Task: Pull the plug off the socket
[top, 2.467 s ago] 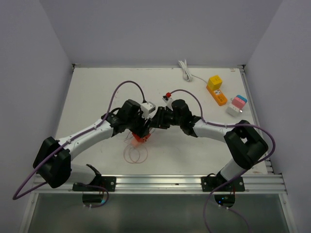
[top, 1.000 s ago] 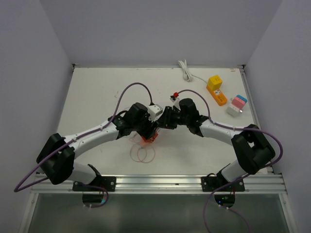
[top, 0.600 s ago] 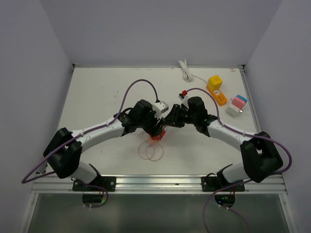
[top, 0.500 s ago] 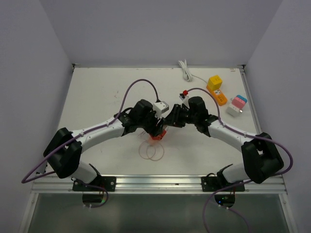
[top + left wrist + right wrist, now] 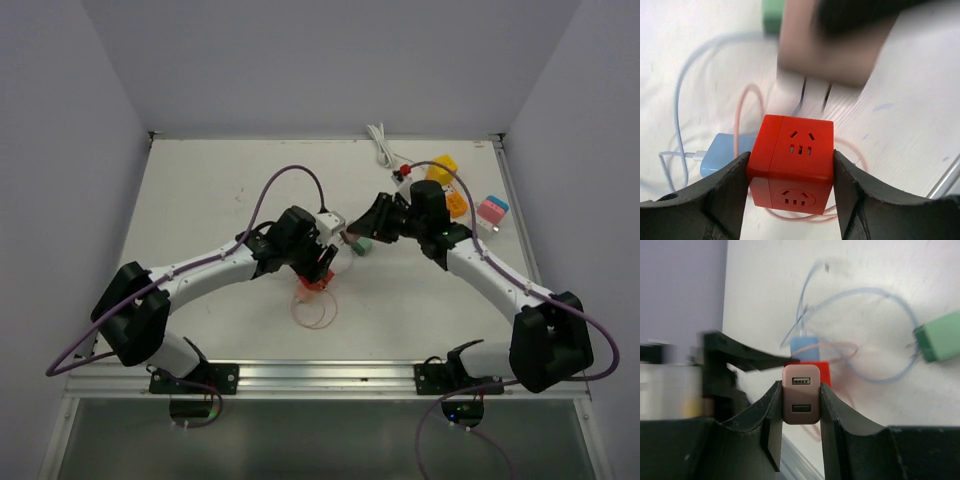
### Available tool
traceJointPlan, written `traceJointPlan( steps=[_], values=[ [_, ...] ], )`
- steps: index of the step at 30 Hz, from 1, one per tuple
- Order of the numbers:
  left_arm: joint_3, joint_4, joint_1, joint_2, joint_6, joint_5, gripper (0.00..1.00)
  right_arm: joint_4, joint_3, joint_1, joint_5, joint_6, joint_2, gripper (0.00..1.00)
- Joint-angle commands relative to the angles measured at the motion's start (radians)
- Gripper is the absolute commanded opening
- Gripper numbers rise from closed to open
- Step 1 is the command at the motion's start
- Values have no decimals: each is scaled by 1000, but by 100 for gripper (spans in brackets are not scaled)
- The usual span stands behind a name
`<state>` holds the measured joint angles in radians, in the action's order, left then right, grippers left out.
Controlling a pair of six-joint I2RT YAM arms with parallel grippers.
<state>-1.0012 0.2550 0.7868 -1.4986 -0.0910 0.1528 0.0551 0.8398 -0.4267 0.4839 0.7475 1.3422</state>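
The socket is a red cube [image 5: 792, 165], and my left gripper [image 5: 790, 175] is shut on its two sides just above the table; from above the red socket [image 5: 312, 284] shows under my left gripper [image 5: 318, 270]. The plug [image 5: 801, 400] is a brownish-pink USB charger held between the fingers of my right gripper [image 5: 801, 412]. In the left wrist view the blurred plug [image 5: 830, 55] hangs above the socket with its two prongs bare and clear of the slots. My right gripper [image 5: 372, 225] is up and to the right of the socket.
A green adapter [image 5: 362, 245] and a blue adapter [image 5: 722, 152] with a pale blue cable lie beside the socket. The socket's pink cord [image 5: 313, 312] loops in front. A yellow cube [image 5: 445, 185], a pink-blue cube [image 5: 488, 215] and a white cable [image 5: 382, 145] sit at the back right.
Both arms drifted right together with plug and socket joined. Now my right gripper has moved up and right with the plug, which is out of the socket; the left still holds the socket.
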Motion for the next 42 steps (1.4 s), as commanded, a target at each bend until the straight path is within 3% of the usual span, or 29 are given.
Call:
traceJointPlan(
  steps=[1, 5, 13, 17, 20, 28, 31, 34, 35, 42],
  values=[
    [66, 374, -27, -46, 14, -124, 0, -58, 159, 85, -74, -51, -109, 0],
    [36, 385, -26, -37, 8, -130, 0, 77, 268, 85, -19, -115, -58, 0],
    [-48, 365, -27, 72, -19, -148, 0, 58, 176, 95, -142, -134, -55, 0],
    [-60, 340, -50, 97, -62, -199, 0, -41, 53, 112, -116, -93, -28, 0],
    [-47, 307, -99, 106, -113, -222, 0, -218, -65, 112, -29, -54, 27, 0],
    [13, 185, -201, 150, -263, -234, 0, -458, -148, 95, 54, 29, 216, 5],
    [10, 170, -202, 147, -314, -269, 0, -511, -146, 91, 67, 44, 288, 13],
    [15, 149, -202, 144, -354, -292, 0, -491, -151, 91, 13, 20, 304, 31],
    [16, 145, -202, 147, -363, -297, 0, -444, -153, 91, -11, 3, 295, 42],
    [27, 102, -202, 152, -453, -325, 0, -316, -180, 69, -243, -92, 101, 72]
  ],
)
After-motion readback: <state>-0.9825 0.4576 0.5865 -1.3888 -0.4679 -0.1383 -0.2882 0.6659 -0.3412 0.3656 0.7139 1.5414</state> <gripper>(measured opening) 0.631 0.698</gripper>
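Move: The right hand holds the pink plug just clear of the socket; its goal is bare table by the green plug, which lies some 7 cm ahead, 4 cm right and 11 cm below. The red socket is 3 cm back, 6 cm left and 5 cm below the right hand. From the left hand, already gripping that socket, the green plug is roughly 10 cm ahead, 10 cm right and 7 cm below. Right rises about 12 cm, lowers the pink plug beside the green, opens; left carries the socket 11 cm leftward. ##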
